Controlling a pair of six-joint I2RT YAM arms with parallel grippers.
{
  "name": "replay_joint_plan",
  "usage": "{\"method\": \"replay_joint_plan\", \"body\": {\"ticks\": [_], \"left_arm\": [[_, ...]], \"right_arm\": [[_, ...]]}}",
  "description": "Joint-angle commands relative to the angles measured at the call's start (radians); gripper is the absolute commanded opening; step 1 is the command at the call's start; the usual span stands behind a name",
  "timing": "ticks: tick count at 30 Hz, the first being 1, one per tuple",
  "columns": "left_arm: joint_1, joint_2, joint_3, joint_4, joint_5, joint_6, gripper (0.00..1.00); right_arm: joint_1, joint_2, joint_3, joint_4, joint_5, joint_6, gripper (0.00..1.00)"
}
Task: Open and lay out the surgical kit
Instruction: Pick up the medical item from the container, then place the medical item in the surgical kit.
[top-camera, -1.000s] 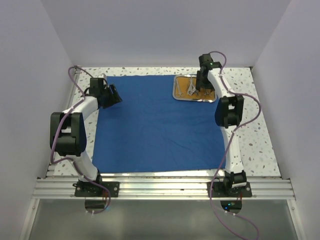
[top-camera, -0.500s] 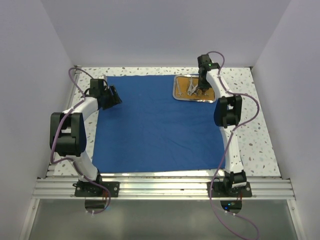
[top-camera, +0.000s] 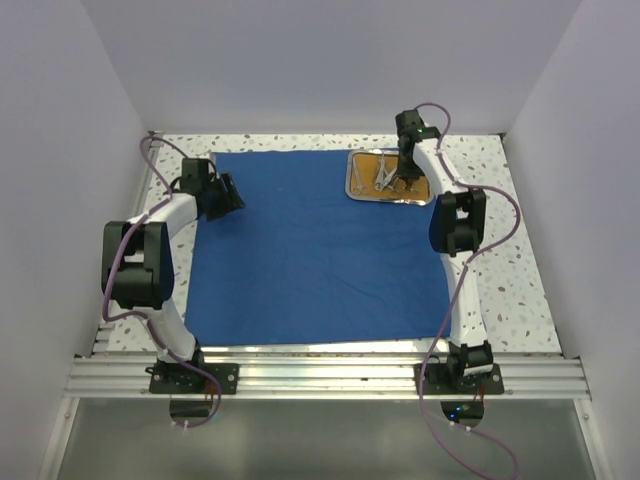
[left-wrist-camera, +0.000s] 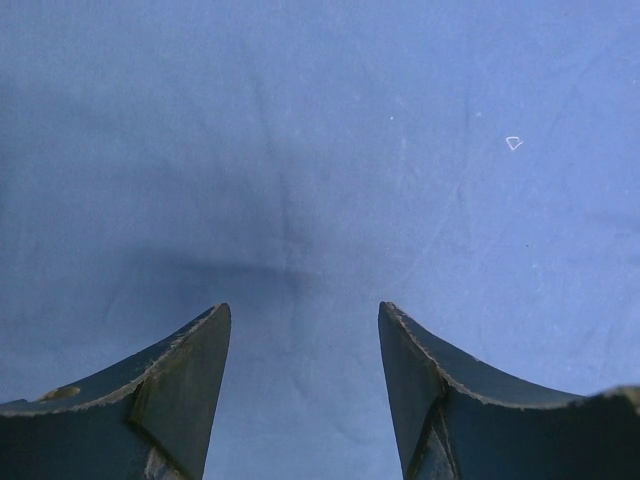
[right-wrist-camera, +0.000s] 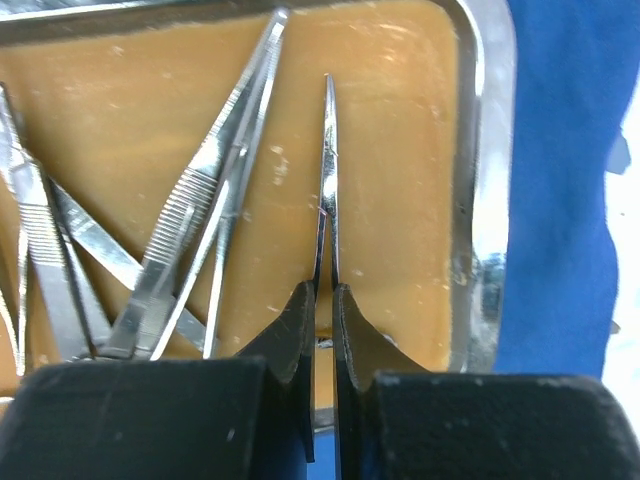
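The royal-blue cloth lies spread flat on the table. At its far right corner sits the steel tray with an orange-brown inside. Several silver instruments lie in it. My right gripper reaches down into the tray. In the right wrist view the right gripper is shut on slim scissors or a clamp near the tray's rim; ribbed forceps lie to the left. My left gripper hovers over the cloth's far left edge. In the left wrist view the left gripper is open over bare cloth.
The speckled tabletop shows on both sides of the cloth. White walls close in the left, right and back. An aluminium rail with the arm bases runs along the near edge.
My right gripper has closed onto the slim scissors or clamp in the tray, and its wrist has shifted slightly. The left arm has barely moved.
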Motion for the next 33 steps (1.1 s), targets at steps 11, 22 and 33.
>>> {"method": "replay_joint_plan", "body": {"ticks": [11,22,33], "left_arm": [[0.007,-0.011,0.058,0.027,0.055,-0.015,0.63],[0.007,-0.05,0.023,0.051,0.066,-0.026,0.63],[0.004,-0.041,0.049,0.047,0.077,-0.039,0.64]], "right_arm": [[-0.009,-0.339,-0.104,-0.011,0.038,0.029,0.0],[0.017,-0.662,-0.504,-0.038,-0.08,0.106,0.0],[0.148,-1.068,-1.2,-0.096,-0.088,0.206,0.0]]}}
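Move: The right hand already has the medical item pinched, still low in the right part of the tray. The bare cloth it is carried to lies some 26 cm back and 2 cm left of this hand, 2 cm lower. The tray's middle is about 6 cm left and 2 cm ahead; a pair of tweezers lies 6 cm left and 3 cm ahead. For the left hand, that cloth spot is roughly 54 cm right, 15 cm back and 5 cm below. Up first, by about 15 cm, the right hand lifts the pinched medical item out of the tray, then sweeps fast back over the near rim and above the cloth to some 26 cm behind its start, sinking on the way. The fingers tip outward a little during the lift, then swing back to point more steeply down, keeping their hold. ##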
